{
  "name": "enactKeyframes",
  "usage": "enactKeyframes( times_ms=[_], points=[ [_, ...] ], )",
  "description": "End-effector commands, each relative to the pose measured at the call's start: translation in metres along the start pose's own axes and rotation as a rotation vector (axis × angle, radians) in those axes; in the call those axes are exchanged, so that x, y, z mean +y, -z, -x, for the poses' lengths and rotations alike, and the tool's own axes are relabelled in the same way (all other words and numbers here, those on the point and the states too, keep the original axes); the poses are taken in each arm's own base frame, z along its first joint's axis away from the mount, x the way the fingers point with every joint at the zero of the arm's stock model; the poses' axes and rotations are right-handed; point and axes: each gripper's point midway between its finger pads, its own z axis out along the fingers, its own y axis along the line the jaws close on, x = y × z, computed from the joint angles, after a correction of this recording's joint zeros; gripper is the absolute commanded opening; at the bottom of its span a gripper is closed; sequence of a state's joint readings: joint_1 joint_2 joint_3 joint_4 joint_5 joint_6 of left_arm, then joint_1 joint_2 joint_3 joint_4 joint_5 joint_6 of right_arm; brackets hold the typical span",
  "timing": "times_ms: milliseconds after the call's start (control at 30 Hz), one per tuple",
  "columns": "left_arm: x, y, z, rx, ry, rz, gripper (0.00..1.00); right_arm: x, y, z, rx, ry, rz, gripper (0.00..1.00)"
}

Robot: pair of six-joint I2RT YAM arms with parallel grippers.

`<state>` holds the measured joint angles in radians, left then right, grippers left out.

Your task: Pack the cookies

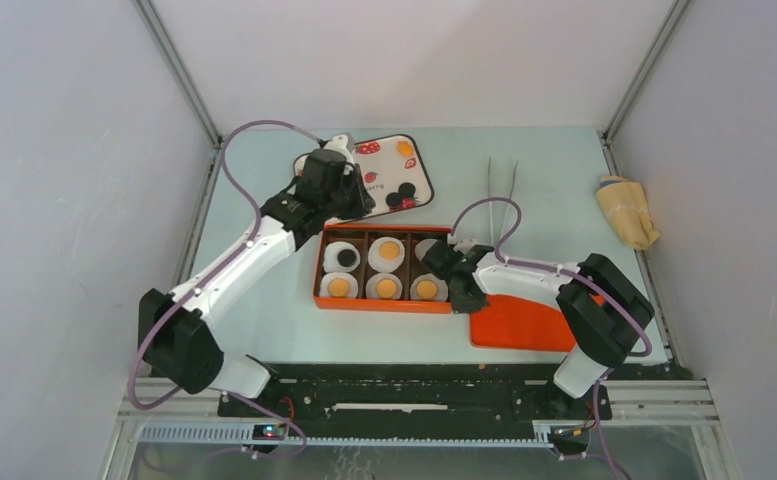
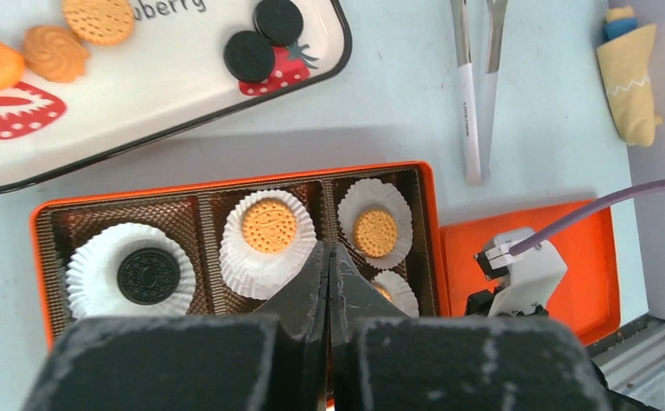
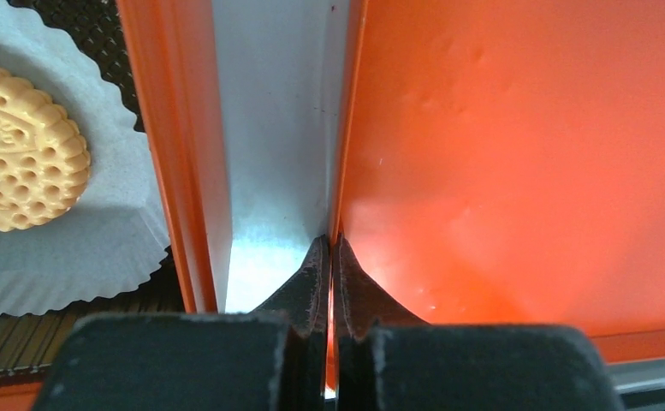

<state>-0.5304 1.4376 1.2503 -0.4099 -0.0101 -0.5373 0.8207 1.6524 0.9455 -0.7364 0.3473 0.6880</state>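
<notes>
The orange box (image 1: pixel 384 307) holds white paper cups with cookies: golden ones (image 1: pixel 390 251) and a black one (image 1: pixel 345 259). More cookies, golden (image 2: pixel 97 19) and black (image 2: pixel 249 56), lie on the strawberry-print tray (image 2: pixel 166 86). My left gripper (image 2: pixel 329 257) hovers shut and empty over the box's back row, just in front of the golden cookie (image 2: pixel 269 225). My right gripper (image 3: pixel 329 248) is shut on the left rim of the orange lid (image 3: pixel 517 154), which lies flat to the right of the box wall (image 3: pixel 162 128). A thin orange strip shows between its jaws.
Metal tongs (image 1: pixel 500 190) lie on the table behind the box. A yellow cloth bundle (image 1: pixel 626 208) sits at the far right edge. The tray (image 1: pixel 389 150) stands at the back, behind the left gripper (image 1: pixel 349 205). The lid (image 1: pixel 519 325) lies at the near edge.
</notes>
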Motion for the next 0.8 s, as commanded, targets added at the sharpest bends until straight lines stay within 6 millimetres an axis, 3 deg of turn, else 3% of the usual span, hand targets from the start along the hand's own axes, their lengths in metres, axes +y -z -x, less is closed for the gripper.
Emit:
enactKeyframes(
  times_ms=[0, 233, 433, 600, 767],
  points=[
    [0.020, 0.008, -0.005, -0.012, -0.029, 0.073, 0.00, -0.007, 0.000, -0.007, -0.003, 0.029, -0.044, 0.00],
    [0.012, -0.015, -0.007, 0.055, -0.064, 0.054, 0.00, -0.029, 0.043, -0.003, -0.103, 0.158, -0.174, 0.00],
    [-0.015, -0.016, 0.024, 0.039, -0.121, -0.024, 0.00, -0.035, 0.092, -0.009, -0.219, 0.267, -0.264, 0.00],
    [-0.035, -0.010, 0.040, 0.059, -0.162, -0.141, 0.09, -0.024, 0.136, -0.006, -0.327, 0.377, -0.215, 0.00],
    [-0.056, -0.003, 0.026, 0.154, -0.185, -0.338, 0.28, -0.011, 0.173, 0.014, -0.463, 0.447, -0.193, 0.00]
  ],
)
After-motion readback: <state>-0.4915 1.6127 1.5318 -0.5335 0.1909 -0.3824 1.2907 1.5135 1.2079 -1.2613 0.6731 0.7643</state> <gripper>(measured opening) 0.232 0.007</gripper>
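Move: The right fingers already pinch the left rim of the red lid; its middle lies about 12 cm to their right and 2 cm ahead. The cookie box it is meant for is centred some 15 cm left and 9 cm ahead. From the left hand the lid is about 29 cm right, 12 cm back and 21 cm below; the box lies 5 cm back, 1 cm right and 19 cm below, the strawberry tray 15 cm ahead, 3 cm left and 21 cm below. Keep the right fingers shut on the lid's left rim and hoist it about 12 cm, drawing back towards the base and finally a little left, the wrist turning some 20 degrees counter-clockwise and its fingertips swinging forward. Meanwhile let the empty left gripper dip above the box, then rise and swing right and forward, starting to open. ##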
